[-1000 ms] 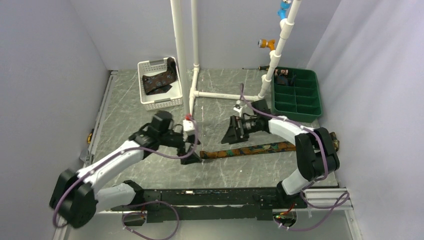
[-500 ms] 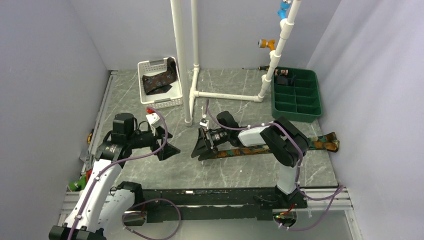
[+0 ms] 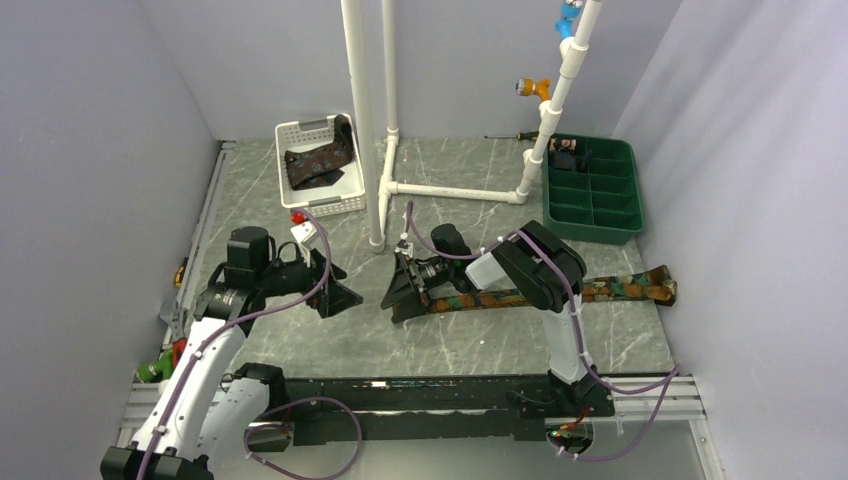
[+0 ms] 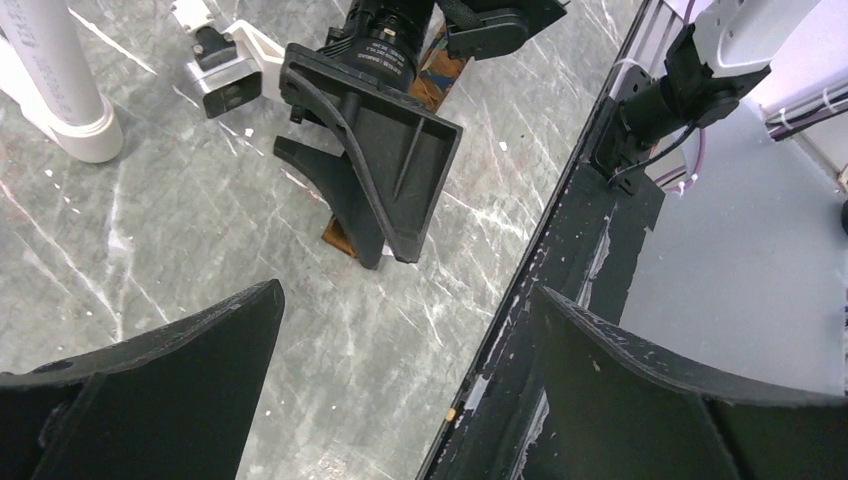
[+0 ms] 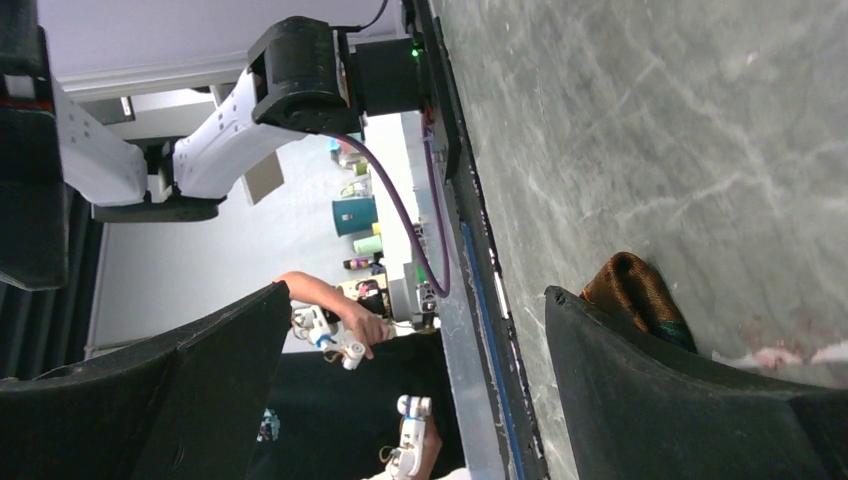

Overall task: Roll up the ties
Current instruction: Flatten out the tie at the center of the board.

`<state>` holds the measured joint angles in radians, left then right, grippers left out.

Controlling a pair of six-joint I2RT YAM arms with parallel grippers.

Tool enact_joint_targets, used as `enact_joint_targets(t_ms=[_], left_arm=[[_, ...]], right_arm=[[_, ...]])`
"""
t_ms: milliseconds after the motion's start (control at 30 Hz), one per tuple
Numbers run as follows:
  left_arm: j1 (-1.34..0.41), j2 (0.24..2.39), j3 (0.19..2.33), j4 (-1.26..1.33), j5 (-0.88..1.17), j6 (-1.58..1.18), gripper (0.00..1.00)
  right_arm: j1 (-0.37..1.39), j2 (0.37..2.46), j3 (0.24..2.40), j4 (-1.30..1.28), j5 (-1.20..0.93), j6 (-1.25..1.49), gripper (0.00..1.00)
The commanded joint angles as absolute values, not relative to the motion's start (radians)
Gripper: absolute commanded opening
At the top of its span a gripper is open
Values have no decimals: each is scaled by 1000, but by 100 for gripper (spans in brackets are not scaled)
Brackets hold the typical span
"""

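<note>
A dark brown tie (image 3: 600, 290) mottled orange and teal lies stretched across the table from the middle to the right. My right gripper (image 3: 395, 305) is open at its left end. In the right wrist view (image 5: 415, 380) one finger (image 5: 680, 400) sits against the tie's end (image 5: 635, 295) and the jaws stand wide apart, with nothing between them. My left gripper (image 3: 340, 303) is open and empty, just left of the right gripper. In its own view (image 4: 410, 380) it looks at the right gripper (image 4: 388, 255) and the tie end (image 4: 338, 238). A second tie (image 3: 318, 162) lies in the white basket (image 3: 300, 205).
A white PVC pipe frame (image 3: 450, 190) stands behind the grippers. A green compartment tray (image 3: 590, 225) sits at the back right and holds a dark item. A screwdriver (image 3: 505, 136) lies by the back wall. The black base rail (image 4: 600, 250) runs along the near edge.
The left arm has pulled back to the left, away from the tie's end. The right gripper has swung left to the tie's left end, uncovering the tie's right part.
</note>
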<state>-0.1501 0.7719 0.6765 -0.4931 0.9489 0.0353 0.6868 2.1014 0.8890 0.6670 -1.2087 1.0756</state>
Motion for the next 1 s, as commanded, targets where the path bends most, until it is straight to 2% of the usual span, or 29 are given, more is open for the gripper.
enact_joint_targets(t_ms=[0,67,167,333,433,533,633,733,800,967], left_arm=[[-144,745,631,-413,959,-51,99],[-144,725,610,-378,926,-55,99],[-146,703,549,-266,898,-116,98],[-176,740,442,-96,827,-302,77],[-220,813,393,-14,781,-411,66],[-245,903,347,107,765,-537,57],[-289,999,340,155,708,-587,51],[-312,1106,354,210,673,-621,47],[-325,1173,367,238,642,-635,45],[-394,1304,380,355,649,-662,45]], right_arm=[[697,2221,898,697,-1054,977,99],[697,2186,908,688,-1070,961,99],[689,2007,892,587,-1076,895,99],[632,1725,871,140,-1038,663,93],[537,1635,827,-61,-993,537,79],[465,1615,800,-193,-942,412,55],[456,1653,819,-279,-918,295,34],[452,1680,831,-308,-906,249,20],[450,1703,834,-316,-888,232,14],[436,1775,866,-323,-846,209,8]])
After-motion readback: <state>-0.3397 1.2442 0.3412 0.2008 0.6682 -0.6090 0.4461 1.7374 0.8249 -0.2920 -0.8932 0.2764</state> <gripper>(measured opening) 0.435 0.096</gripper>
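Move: The tie's left end lies right at the open right hand, about 1 cm to its left, level fore and aft, some 5 cm below the hand point; the tie runs off to the right, its right end roughly 60 cm away and 6 cm farther out. The white pipe's foot is about 15 cm ahead of the right hand and 5 cm left. From the left hand the tie's left end is about 12 cm right, neither ahead nor back, and 18 cm down. The right hand's lower finger, resting on the tie's left end, comes free after a short hold; the hand arcs up about 7 cm and some 12 cm to the right along the tie, then sinks close above it, fingers tipping downward and nearly shutting. The left hand drops about 15 cm, edging right and forward towards the bared end, its fingers tilting down some 35 degrees and closing to about half. ##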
